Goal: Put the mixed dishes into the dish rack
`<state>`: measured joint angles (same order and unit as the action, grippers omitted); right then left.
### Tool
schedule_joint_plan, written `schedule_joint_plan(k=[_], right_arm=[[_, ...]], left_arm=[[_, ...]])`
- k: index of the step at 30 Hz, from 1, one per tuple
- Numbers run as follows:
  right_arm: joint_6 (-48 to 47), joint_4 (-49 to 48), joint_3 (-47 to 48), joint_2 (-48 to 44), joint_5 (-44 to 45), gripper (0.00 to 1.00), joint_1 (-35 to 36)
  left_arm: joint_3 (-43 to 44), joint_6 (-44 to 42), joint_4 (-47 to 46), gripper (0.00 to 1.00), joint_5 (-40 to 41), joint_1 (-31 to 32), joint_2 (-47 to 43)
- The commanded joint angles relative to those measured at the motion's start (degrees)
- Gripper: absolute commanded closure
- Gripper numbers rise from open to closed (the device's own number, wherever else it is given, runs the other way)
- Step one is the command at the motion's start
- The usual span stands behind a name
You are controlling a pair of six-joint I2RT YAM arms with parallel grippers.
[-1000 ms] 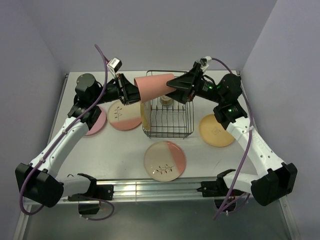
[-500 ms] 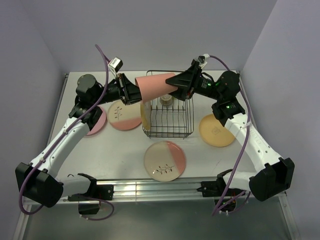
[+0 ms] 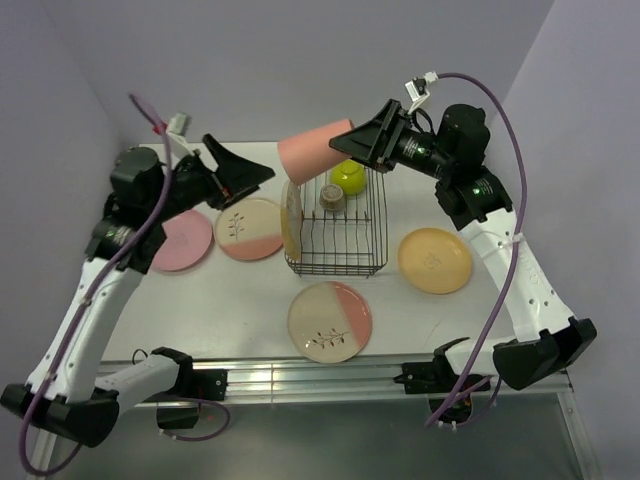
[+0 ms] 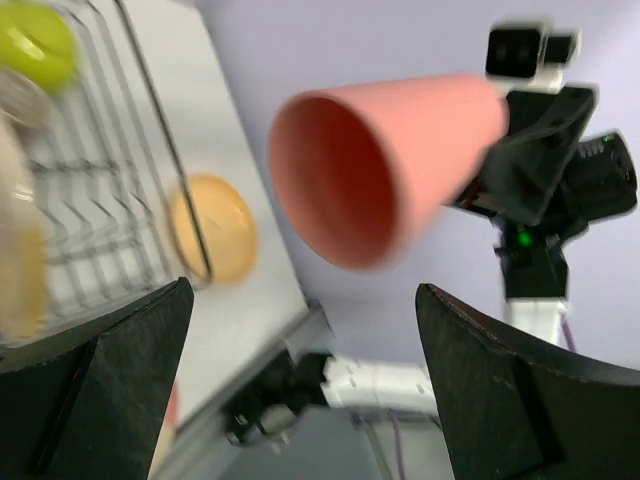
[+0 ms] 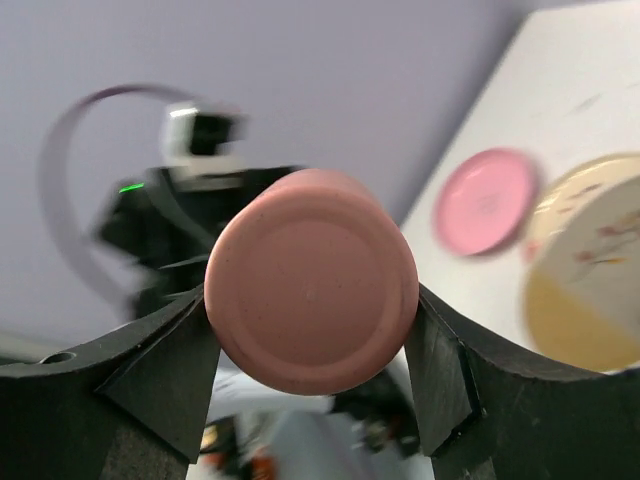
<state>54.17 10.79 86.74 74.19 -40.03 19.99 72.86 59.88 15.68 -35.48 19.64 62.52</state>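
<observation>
The salmon-pink tumbler [image 3: 316, 156] hangs tilted above the far left corner of the black wire dish rack [image 3: 336, 245], mouth toward the left. My right gripper [image 3: 353, 148] is shut on its base [image 5: 310, 280], a finger [image 5: 170, 365] on each side. My left gripper [image 3: 248, 180] stands open and empty to the left, apart from the tumbler [image 4: 390, 165]. In the rack are a lime-green bowl [image 3: 347, 177], a tiny grey cup [image 3: 332, 198] and an upright cream-and-yellow plate [image 3: 291, 220].
On the table lie a plain pink plate [image 3: 183, 240], a cream-and-pink sprig plate [image 3: 250, 228] left of the rack, another [image 3: 330, 320] in front of it, and an orange-yellow plate [image 3: 434, 260] to the right. Walls close the back and sides.
My left gripper let go of the tumbler's mouth, opened wide and drew back to the left. The right gripper kept the tumbler and lifted slightly.
</observation>
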Motion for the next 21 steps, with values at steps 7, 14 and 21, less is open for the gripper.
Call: schedule_joint_plan(k=[7, 14, 21], right_arm=[[-31.13, 10.93, 1.86, 6.75, 32.24, 1.00, 1.63], [-49.22, -0.13, -0.51, 17.10, 56.59, 1.00, 12.17], [-56.10, -14.30, 0.62, 25.99, 68.14, 1.00, 18.15]], left_arm=[[14.07, -20.76, 37.75, 0.01, 25.74, -0.57, -8.55], [14.23, -27.43, 39.24, 0.01, 17.30, -0.57, -5.75], [13.72, -35.34, 41.36, 0.01, 16.41, -0.57, -3.55]])
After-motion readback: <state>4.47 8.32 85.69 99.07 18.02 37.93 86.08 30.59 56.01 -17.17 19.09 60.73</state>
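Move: The pink cup is already in the right hand; the free spot it is taken to, in the rack's back left part, lies about 21 cm ahead of that hand, 4 cm left and 37 cm below. The brown jar stands 17 cm ahead with no sideways offset, the green bowl 24 cm ahead and 5 cm right, the upright plate 9 cm ahead and 11 cm left, all at similar depth. From the empty left hand, the spot is some 24 cm ahead, 8 cm right and 33 cm lower. The pink cup, still gripped at its base by the right hand, swings down some 21 cm and forward about 15 towards the back left of the rack, the wrist turning clockwise and tipping its fingers downward, slowing near the end. Meanwhile the open left hand clears away leftwards, rising briefly, then sinking as its fingers tilt down. ##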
